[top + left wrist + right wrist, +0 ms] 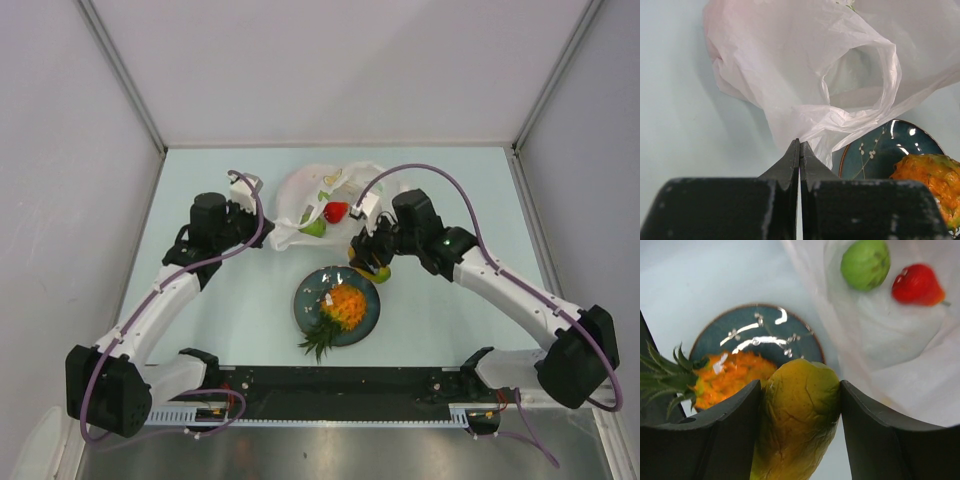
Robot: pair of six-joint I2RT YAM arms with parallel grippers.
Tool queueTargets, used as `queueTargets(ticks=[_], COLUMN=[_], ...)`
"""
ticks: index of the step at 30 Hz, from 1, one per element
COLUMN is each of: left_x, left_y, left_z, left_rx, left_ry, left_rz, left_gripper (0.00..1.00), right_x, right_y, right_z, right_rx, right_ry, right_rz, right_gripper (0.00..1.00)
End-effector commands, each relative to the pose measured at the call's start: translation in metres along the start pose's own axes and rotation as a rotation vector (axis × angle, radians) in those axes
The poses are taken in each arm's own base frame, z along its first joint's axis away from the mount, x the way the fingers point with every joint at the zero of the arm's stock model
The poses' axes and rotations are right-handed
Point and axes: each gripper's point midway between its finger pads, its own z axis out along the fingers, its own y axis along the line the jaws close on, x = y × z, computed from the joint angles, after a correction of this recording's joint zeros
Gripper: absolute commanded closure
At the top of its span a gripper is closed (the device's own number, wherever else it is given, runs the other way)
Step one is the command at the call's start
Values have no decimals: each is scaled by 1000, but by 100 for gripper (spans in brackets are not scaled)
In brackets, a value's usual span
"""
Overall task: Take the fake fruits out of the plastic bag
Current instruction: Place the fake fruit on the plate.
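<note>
The plastic bag [318,195] lies crumpled at the back of the table, and my left gripper [265,232] is shut on its left edge. The left wrist view shows the fingertips [800,146] pinching the white film [805,65]. A red fruit [336,212] and a green one [314,228] lie inside the bag. My right gripper [372,256] is shut on a yellow mango-like fruit [800,410], held over the plate's far right rim. The pineapple [345,305] lies on the plate.
A dark blue-grey plate [368,322] sits in the middle of the table, just in front of the bag. White walls stand on three sides. The arm bases and a black rail [340,385] run along the near edge.
</note>
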Motion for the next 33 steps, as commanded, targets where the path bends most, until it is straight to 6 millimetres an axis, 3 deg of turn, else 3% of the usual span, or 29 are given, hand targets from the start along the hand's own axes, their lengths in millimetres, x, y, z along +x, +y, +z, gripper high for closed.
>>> queueTargets(ticks=[1,8,16,21,26,33], left_x=[-29,-32,-30,-30,-29,-28], left_y=[-6,-6,-5,-4,-5,-6], left_z=[-3,-3,-6,-7,-6,-5], left_rx=[31,33,23,20,26,30], left_ry=[-72,-74,-72,-72,-75,-71], left_rz=[7,13,26,32,32,28], left_gripper=[100,100,100,100,100,100], right_x=[27,64,78,82,97,121], right_y=[9,-7,-26,-15,5,13], right_z=[0,27,56,62,61,58], right_rx=[-21,12,32,-9,-49,-61], right_ry=[43,92,99,105,141,181], right_rz=[19,36,45,67,71,68], right_gripper=[66,66,65,65,64,63])
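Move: The plate's middle lies about 8 cm to the right hand's left, 5 cm back and some 18 cm below the mango held in its fingers. The pineapple on the plate is about 7 cm left and 6 cm back, the red fruit in the bag some 20 cm ahead and 8 cm left. From the left hand, the plate is some 21 cm right, 10 cm back and 18 cm below. Still gripping the mango, the right hand sinks about 14 cm towards the plate's right side, fingers tipping further down. ##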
